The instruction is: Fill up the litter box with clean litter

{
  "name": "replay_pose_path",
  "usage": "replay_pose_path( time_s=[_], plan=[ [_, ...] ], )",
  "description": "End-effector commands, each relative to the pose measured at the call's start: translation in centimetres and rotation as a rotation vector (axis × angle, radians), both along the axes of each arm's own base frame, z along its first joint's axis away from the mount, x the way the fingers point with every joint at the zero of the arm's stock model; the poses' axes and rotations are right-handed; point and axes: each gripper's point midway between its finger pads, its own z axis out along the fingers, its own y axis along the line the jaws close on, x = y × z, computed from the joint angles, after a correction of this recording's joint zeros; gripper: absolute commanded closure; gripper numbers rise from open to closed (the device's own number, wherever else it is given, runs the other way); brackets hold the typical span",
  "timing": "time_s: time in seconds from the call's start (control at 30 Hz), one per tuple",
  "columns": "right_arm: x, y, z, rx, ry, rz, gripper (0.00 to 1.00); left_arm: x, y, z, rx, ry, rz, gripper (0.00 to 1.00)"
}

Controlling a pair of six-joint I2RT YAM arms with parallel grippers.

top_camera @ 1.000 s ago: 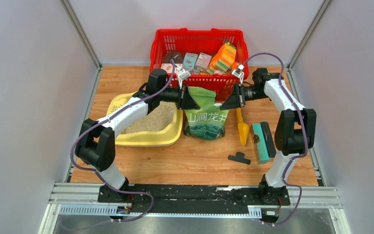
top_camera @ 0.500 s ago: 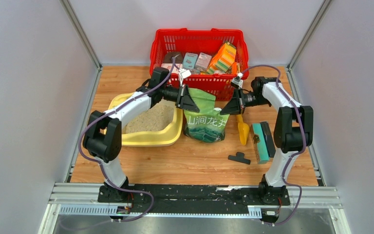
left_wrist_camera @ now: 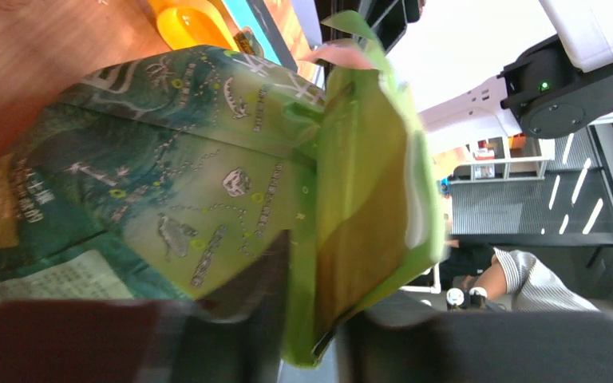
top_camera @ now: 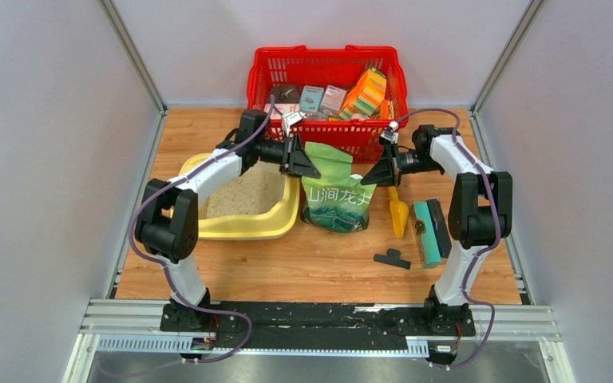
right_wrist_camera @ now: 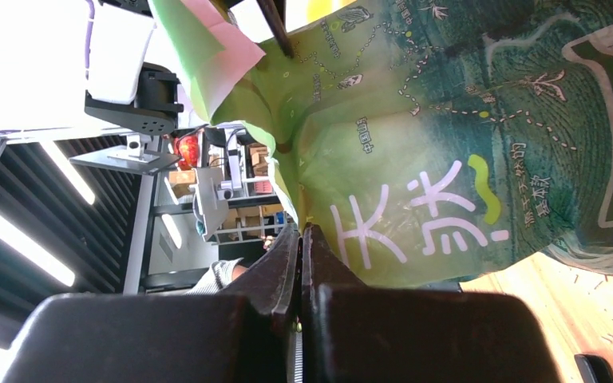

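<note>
The pale-yellow litter box (top_camera: pixel 284 220) lies at the left of the table with a heap of beige clean litter (top_camera: pixel 243 195) inside. Beside it stands a green bag (top_camera: pixel 337 199) with white characters, its top open. My left gripper (top_camera: pixel 313 171) is at the bag's top left corner. In the left wrist view its jaws (left_wrist_camera: pixel 313 335) stand apart, open, with the bag's (left_wrist_camera: pixel 207 159) folded edge loose between them. My right gripper (top_camera: pixel 365 177) is shut on the bag's top right edge. Its fingers (right_wrist_camera: pixel 299 239) press together on the thin film of the bag (right_wrist_camera: pixel 447 159).
A red mesh basket (top_camera: pixel 327 61) with several boxes stands at the back, right behind the bag. A yellow-orange scoop (top_camera: pixel 397 212), a teal and black block (top_camera: pixel 431 231) and a small black piece (top_camera: pixel 392 258) lie to the right of the bag.
My left gripper's jaws have parted from the bag's corner and the arm has drawn slightly left. The bag has settled a little lower. The right gripper keeps its hold.
</note>
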Motion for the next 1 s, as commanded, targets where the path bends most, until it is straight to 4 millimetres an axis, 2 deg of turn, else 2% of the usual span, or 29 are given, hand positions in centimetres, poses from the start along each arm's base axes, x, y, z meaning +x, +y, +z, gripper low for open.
replay_pose_path(
  time_s=[0.0, 0.03, 0.07, 0.1, 0.13, 0.17, 0.23, 0.3, 0.33, 0.37, 0.4, 0.53, 0.57, 0.6, 0.63, 0.67, 0.7, 0.73, 0.8, 0.97],
  plan=[
    [0.5, -0.4, 5.1, 0.199, 0.238, -0.041, 1.00, -0.3, 1.7, 2.3, 0.051, -0.159, 0.014, 0.58],
    [0.5, -0.2, 5.0, 0.199, 0.227, -0.033, 1.00, -0.2, 2.1, 3.1, 0.075, -0.225, 0.010, 0.52],
    [0.5, -0.1, 5.1, 0.199, 0.217, -0.027, 1.00, -0.3, 2.6, 3.1, 0.101, -0.374, -0.025, 0.51],
    [0.4, 0.1, 5.2, 0.198, 0.213, -0.020, 1.00, -0.8, 3.6, 2.3, 0.179, -0.373, -0.025, 0.51],
    [0.3, 0.3, 5.3, 0.198, 0.203, -0.011, 1.00, -0.6, 4.1, 2.7, 0.211, -0.448, -0.034, 0.50],
    [0.3, 0.4, 5.2, 0.197, 0.212, -0.008, 1.00, -0.3, 5.1, 2.7, 0.264, -0.612, -0.059, 0.47],
    [0.3, 0.4, 5.1, 0.196, 0.217, -0.007, 1.00, -0.3, 6.2, 2.4, 0.320, -0.741, -0.078, 0.46],
    [0.1, 0.4, 5.0, 0.196, 0.220, -0.005, 1.00, 0.7, 7.0, 3.9, 0.349, -0.972, -0.064, 0.44],
    [0.2, 0.4, 4.9, 0.196, 0.228, -0.006, 1.00, 0.6, 7.2, 3.5, 0.350, -1.064, -0.098, 0.42],
    [0.1, 0.4, 4.9, 0.196, 0.226, -0.004, 1.00, 0.3, 7.3, 4.5, 0.340, -1.141, -0.102, 0.39],
    [0.2, 0.4, 4.9, 0.196, 0.223, -0.005, 1.00, 0.7, 7.0, 5.1, 0.334, -1.221, -0.099, 0.38],
    [0.2, 0.5, 5.0, 0.196, 0.209, 0.002, 1.00, 0.0, 4.9, 6.6, 0.282, -1.485, -0.239, 0.37],
    [0.2, 0.5, 5.0, 0.196, 0.209, 0.002, 1.00, -0.5, 3.5, 6.1, 0.249, -1.502, -0.298, 0.37],
    [0.1, 0.6, 5.0, 0.196, 0.210, 0.003, 1.00, -1.0, 3.1, 5.6, 0.243, -1.498, -0.346, 0.37],
    [0.0, 0.6, 4.9, 0.195, 0.212, 0.005, 1.00, -0.6, 2.0, 5.7, 0.224, -1.545, -0.395, 0.37],
    [0.0, 0.6, 4.9, 0.195, 0.220, 0.005, 1.00, -1.2, 0.9, 5.5, 0.198, -1.555, -0.438, 0.37],
    [0.0, 0.6, 4.8, 0.195, 0.221, 0.005, 1.00, -1.4, 0.3, 5.7, 0.186, -1.564, -0.465, 0.37],
    [-0.1, 0.6, 4.6, 0.195, 0.229, 0.003, 1.00, -1.3, -0.5, 4.8, 0.178, -1.564, -0.496, 0.37],
    [-0.2, 0.6, 4.5, 0.194, 0.233, 0.004, 1.00, -1.7, -1.9, 4.3, 0.155, -1.579, -0.534, 0.37],
    [-0.3, 0.6, 4.6, 0.195, 0.223, 0.005, 1.00, -1.5, -3.9, 2.6, 0.144, -1.613, -0.580, 0.37]
  ],
)
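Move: The litter bag's body lies about 5 cm to the right of the left hand, some 4 cm back and 11 cm below, with the left corner of its mouth between the opening fingers. The litter box is about 18 cm to the left and 1 cm back, the red basket 20 cm ahead and 3 cm right, and the yellow scoop 19 cm right and 4 cm back. From the right hand, which pinches the bag's right edge, the bag's middle is 6 cm left, 2 cm back. The left hand, its fingers already parting, comes off the bag's left corner and backs out about 6 cm to the left while rising as much, opening further as the wrist rolls clockwise, seen looking along the fingers. Still rolling to some 85 degrees in all, it swings back about 9 cm to the right and down 5 cm over the bag's upper front, fingers spread and now slanting down to the right, while the right fingers keep their pinch on the bag's right edge and drift a centimetre forward. ##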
